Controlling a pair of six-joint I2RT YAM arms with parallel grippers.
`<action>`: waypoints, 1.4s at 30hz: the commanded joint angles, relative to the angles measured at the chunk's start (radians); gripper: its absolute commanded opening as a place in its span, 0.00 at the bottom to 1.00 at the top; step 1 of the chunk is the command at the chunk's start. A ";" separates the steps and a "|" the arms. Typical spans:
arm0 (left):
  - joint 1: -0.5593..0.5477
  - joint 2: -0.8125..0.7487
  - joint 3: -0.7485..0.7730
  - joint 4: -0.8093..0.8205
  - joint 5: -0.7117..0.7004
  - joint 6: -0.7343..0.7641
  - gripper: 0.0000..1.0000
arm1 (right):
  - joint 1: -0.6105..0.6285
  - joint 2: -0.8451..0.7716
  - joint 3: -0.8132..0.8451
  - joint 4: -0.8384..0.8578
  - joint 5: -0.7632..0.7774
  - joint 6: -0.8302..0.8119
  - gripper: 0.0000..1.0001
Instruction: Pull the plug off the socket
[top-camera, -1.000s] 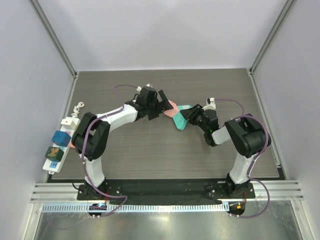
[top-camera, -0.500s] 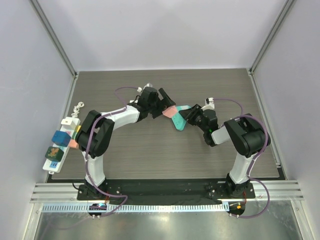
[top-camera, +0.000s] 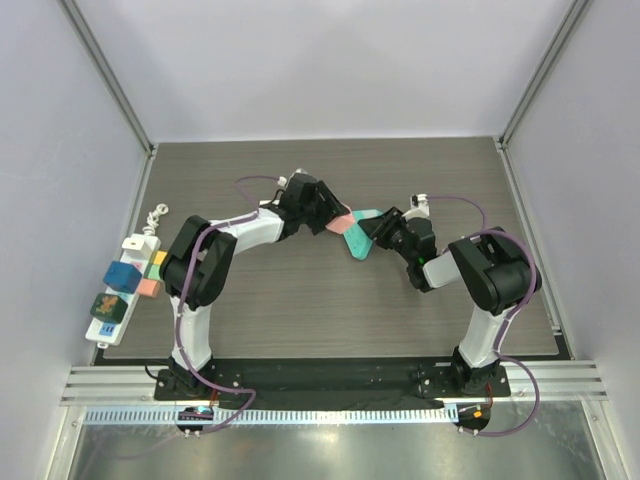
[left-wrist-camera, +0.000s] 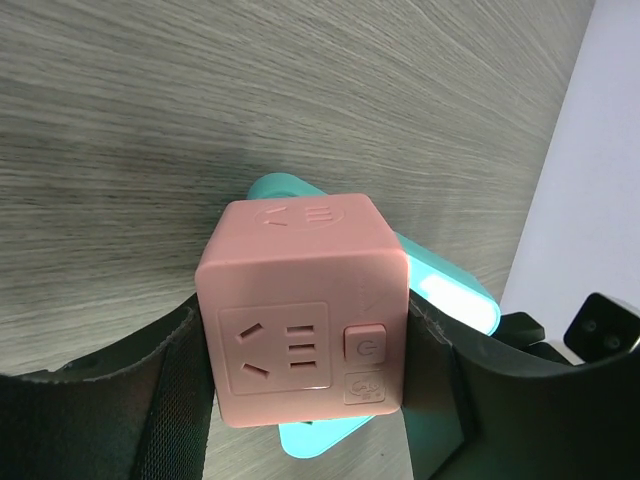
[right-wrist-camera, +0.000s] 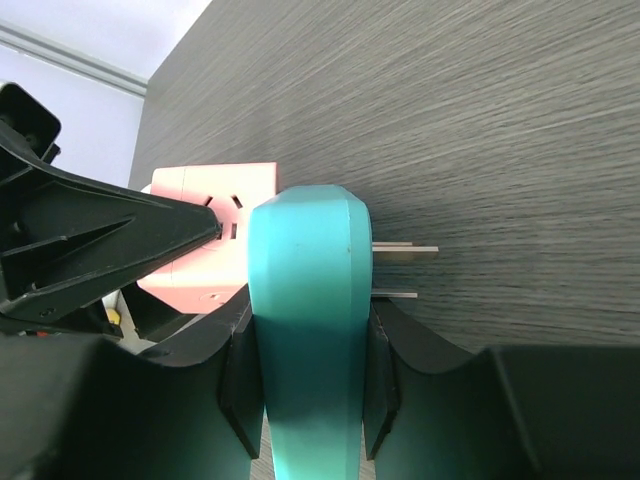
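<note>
A pink cube socket (top-camera: 338, 222) and a teal plug (top-camera: 361, 241) sit joined at mid-table. My left gripper (top-camera: 333, 214) is shut on the pink cube (left-wrist-camera: 300, 310), one pad pressed against each side. The teal plug (left-wrist-camera: 445, 290) shows behind and below the cube. My right gripper (top-camera: 379, 236) is shut on the teal plug (right-wrist-camera: 305, 320), its pads tight on both flat sides. Three bare metal prongs (right-wrist-camera: 405, 250) stick out of the teal body on the side away from the pink cube (right-wrist-camera: 200, 235). The face where cube and plug meet is hidden.
A white power strip (top-camera: 125, 300) lies along the table's left edge, carrying a blue cube (top-camera: 121, 275), a green cube (top-camera: 107, 306) and small pink and yellow pieces (top-camera: 150, 285). Enclosure walls stand left, right and behind.
My left gripper has slid right onto the pink cube and closed from wide open onto its sides. The right gripper and teal plug have stayed put.
</note>
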 joint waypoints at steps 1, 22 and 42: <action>-0.004 -0.003 0.053 0.020 0.068 0.049 0.00 | 0.011 -0.039 0.047 -0.012 0.038 -0.051 0.01; 0.040 -0.197 -0.182 0.508 0.312 -0.032 0.00 | 0.023 -0.088 0.038 -0.131 0.220 -0.089 0.01; 0.052 -0.194 -0.193 0.532 0.443 -0.129 0.00 | 0.009 -0.076 0.017 -0.096 0.232 -0.040 0.01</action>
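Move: The left fingers are already shut on the pink plug, whose middle is at its hand point. The teal socket lies against the plug, centred about 5 cm to the left hand's right, 3 cm nearer the base and a centimetre lower. The right gripper already holds the teal socket, whose middle is some 2 cm left, 1 cm back and 1 cm below that hand point; the pink plug is roughly 8 cm left of the right hand and 2 cm farther out. Keep both grips and work the plug loose by rocking while lifting: raise each gripper some 5 cm, with a dip around two-thirds through. Draw the left gripper about 3 cm left, away from the socket, rolling its left side down about 15 degrees, ease it back, then roll down again. With the right, first roll left side down and turn slightly clockwise, then mostly undo that. ##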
